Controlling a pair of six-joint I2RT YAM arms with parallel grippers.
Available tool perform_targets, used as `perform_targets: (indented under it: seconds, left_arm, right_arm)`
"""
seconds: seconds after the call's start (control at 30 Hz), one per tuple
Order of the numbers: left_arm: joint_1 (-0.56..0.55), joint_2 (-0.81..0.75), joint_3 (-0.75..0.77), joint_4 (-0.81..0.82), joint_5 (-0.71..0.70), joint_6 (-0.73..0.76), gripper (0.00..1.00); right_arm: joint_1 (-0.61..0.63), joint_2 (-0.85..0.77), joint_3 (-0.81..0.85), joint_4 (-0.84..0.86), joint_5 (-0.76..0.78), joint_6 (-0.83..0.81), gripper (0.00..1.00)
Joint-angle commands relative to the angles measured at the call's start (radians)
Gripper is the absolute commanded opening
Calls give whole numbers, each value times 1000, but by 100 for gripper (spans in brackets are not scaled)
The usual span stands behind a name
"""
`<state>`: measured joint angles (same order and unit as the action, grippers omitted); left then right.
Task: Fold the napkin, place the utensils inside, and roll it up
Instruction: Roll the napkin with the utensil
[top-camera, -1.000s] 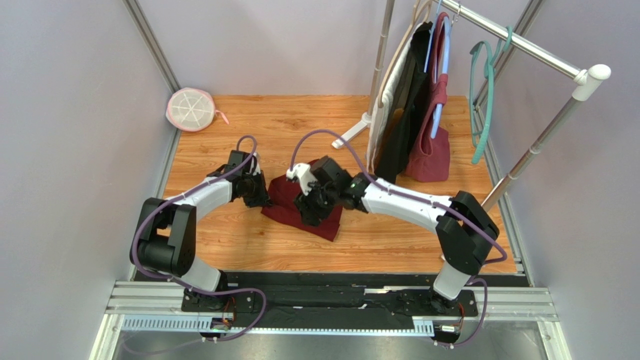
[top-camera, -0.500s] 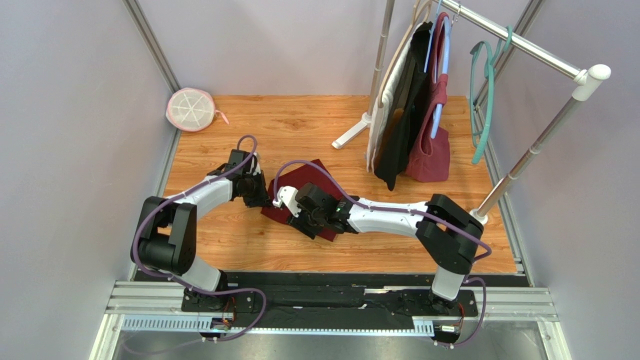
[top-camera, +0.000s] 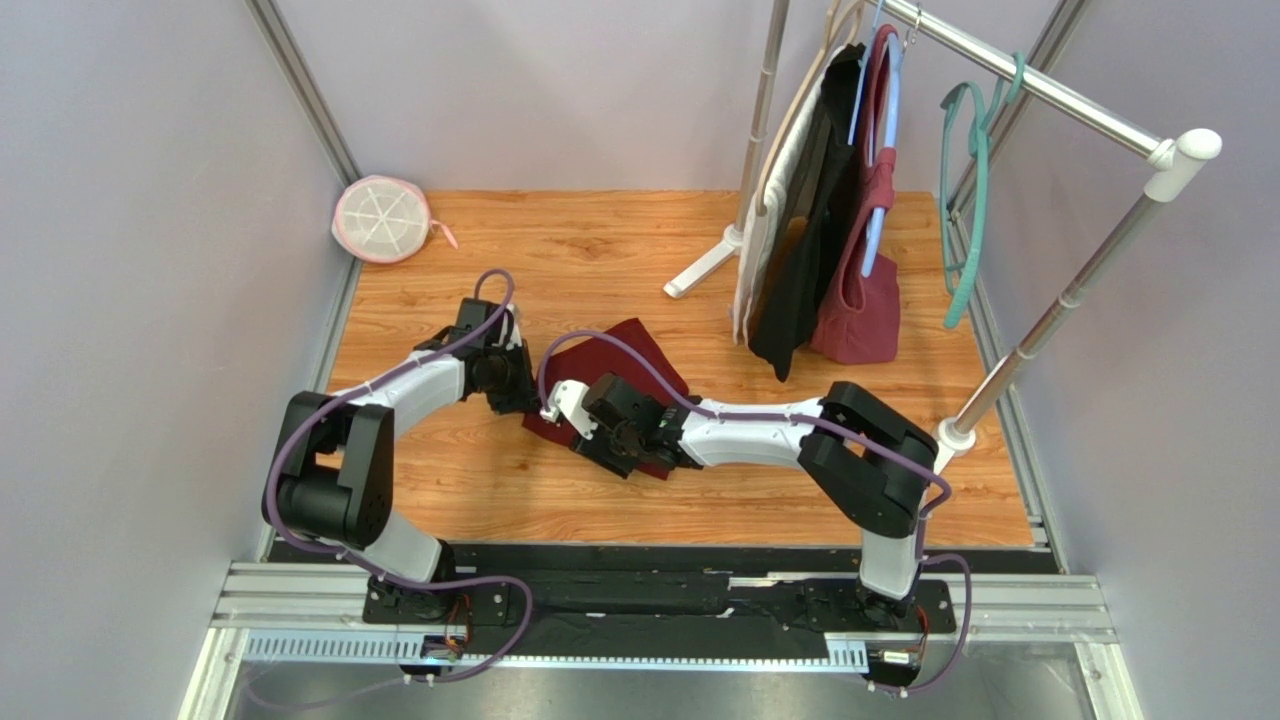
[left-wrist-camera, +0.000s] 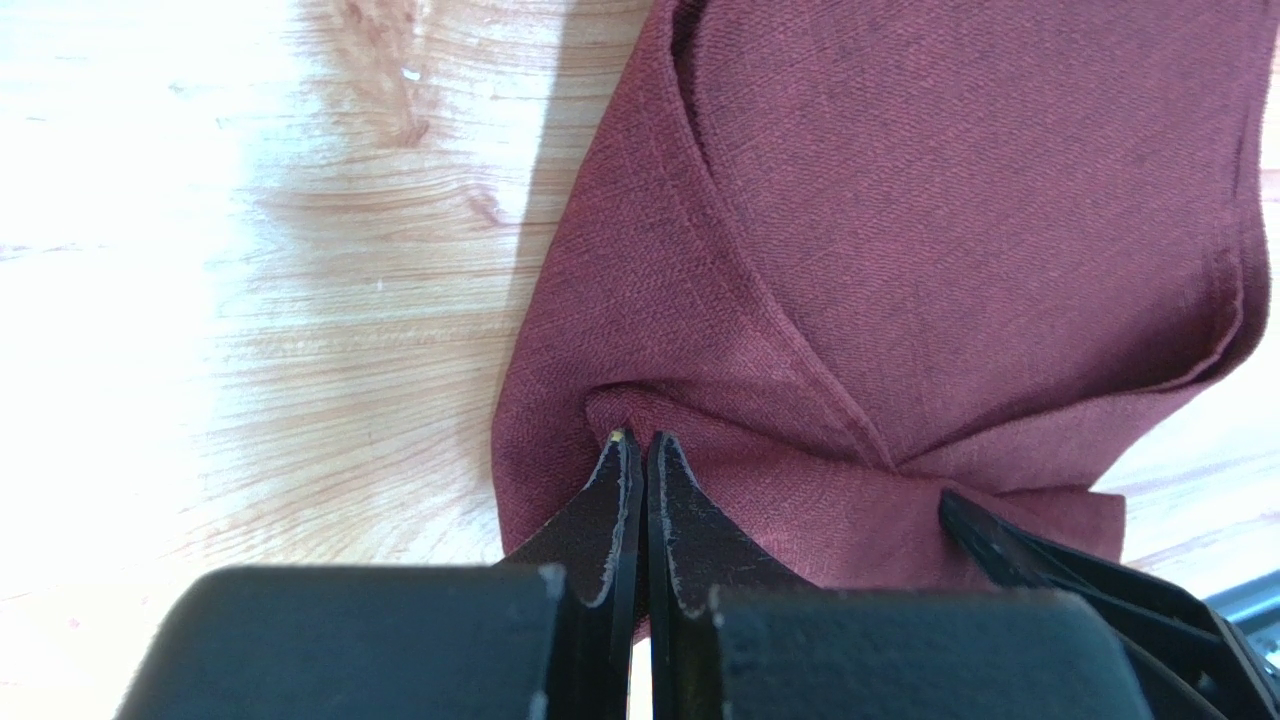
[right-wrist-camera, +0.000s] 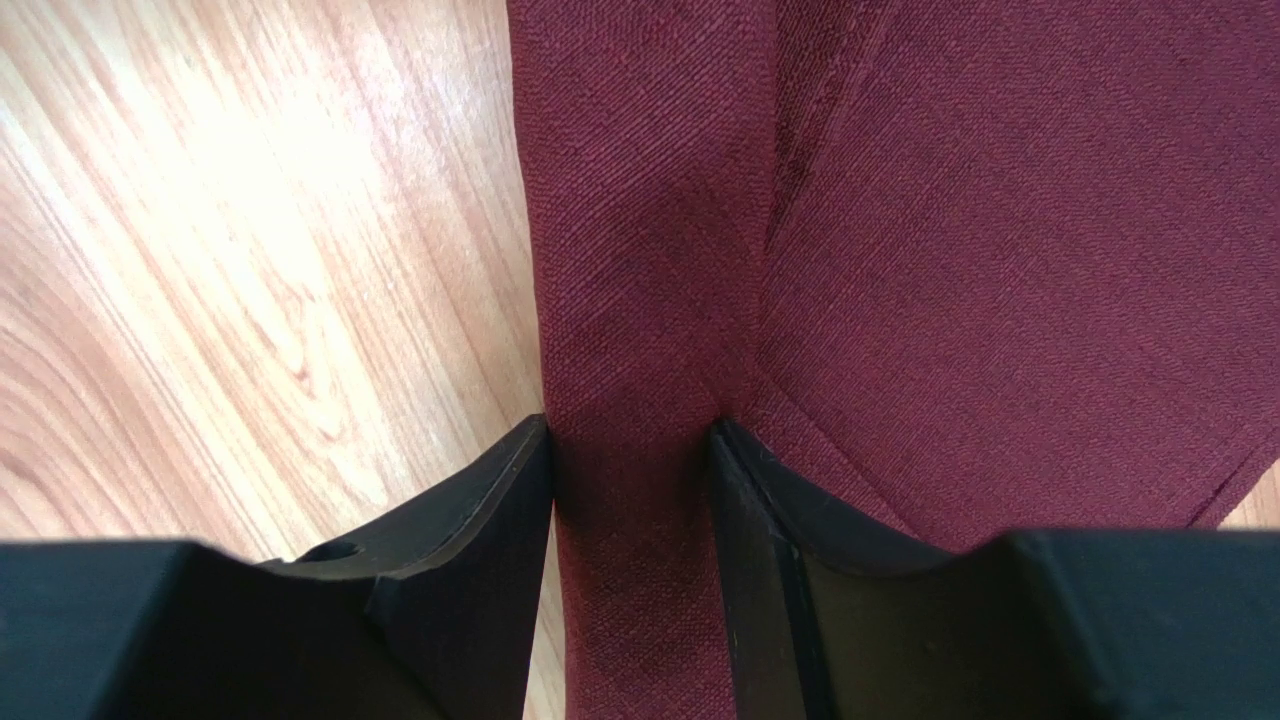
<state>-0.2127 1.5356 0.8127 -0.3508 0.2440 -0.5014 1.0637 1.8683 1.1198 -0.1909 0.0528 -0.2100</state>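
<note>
The maroon napkin (top-camera: 624, 353) lies folded and partly rolled on the wooden table (top-camera: 451, 465), between my two grippers. My left gripper (top-camera: 519, 393) sits at its left edge. In the left wrist view its jaws (left-wrist-camera: 642, 438) are shut, pinching a puckered fold of the napkin (left-wrist-camera: 932, 225). My right gripper (top-camera: 598, 438) is low over the napkin's near side. In the right wrist view its fingers (right-wrist-camera: 631, 435) press both sides of a rolled band of the napkin (right-wrist-camera: 977, 225). The utensils are hidden.
A round white mesh disc (top-camera: 382, 219) lies at the table's far left corner. A clothes rack (top-camera: 1052, 98) with hanging bags (top-camera: 842, 210) and a teal hanger (top-camera: 969, 195) stands at the back right, its foot (top-camera: 706, 267) on the table. Walls close both sides.
My right arm has swung left and down to the napkin's near left part, uncovering its far corner, and its jaws have narrowed round the rolled band. The left arm has stayed put.
</note>
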Motion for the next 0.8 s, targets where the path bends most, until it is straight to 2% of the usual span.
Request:
perform_targets:
  seconds: [0.0,0.03,0.07,0.1,0.13,0.23,0.3,0.4,0.6,0.77]
  left_arm:
    - [6,-12,42,18,28,20,8]
    - [6,-29,51,12,25,20,23]
    - [7,-37,54,7,6,20,31]
    - [9,-46,59,0,-9,17,40]
    - [13,-70,65,-16,-24,12,54]
    - [61,-129,49,-31,-72,-12,66]
    - [94,-188,30,-27,-87,-28,67]
    - [98,-258,-27,-2,-109,-37,68]
    - [98,-423,-176,113,-14,-37,68]
    - [96,-463,-245,194,72,-40,68]
  right_arm:
    - [-7,60,12,18,30,-9,47]
    - [-8,64,12,8,32,-3,47]
    - [-11,77,14,2,32,3,46]
    - [-18,81,18,-5,27,11,40]
    - [-22,86,21,-33,18,21,36]
    - [-41,92,28,-85,-39,40,23]
    - [-59,89,32,-113,-138,64,16]
    - [-91,81,44,-160,-247,104,12]
    - [-142,101,123,-277,-474,142,12]
    - [-192,169,201,-311,-639,185,12]
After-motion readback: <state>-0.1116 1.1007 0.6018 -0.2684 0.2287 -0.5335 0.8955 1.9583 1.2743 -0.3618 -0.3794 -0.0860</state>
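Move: The left hand's shut fingers hold the left end of the rolled napkin edge right at their tips. The spot of that rolled edge the right hand is about to grip lies some 9 cm to the left hand's right and 7 cm back; it already sits between the right hand's half-open fingers. From the right hand, the rolled left end is about 5 cm ahead and 9 left, the napkin's near right corner about 2 back and 8 right, its far corner roughly 18 ahead and 4 right. The right fingers close from half open and pinch the rolled near edge they straddle, after edging about 1 cm forward and left. Still gripping, that hand tips over by some 25 degrees, its wrist swinging forward over the napkin while the fingertips ease back. The left fingers open wide, let go of the roll's left end and lift about 6 cm, sliding left, first slightly forward and then back. ##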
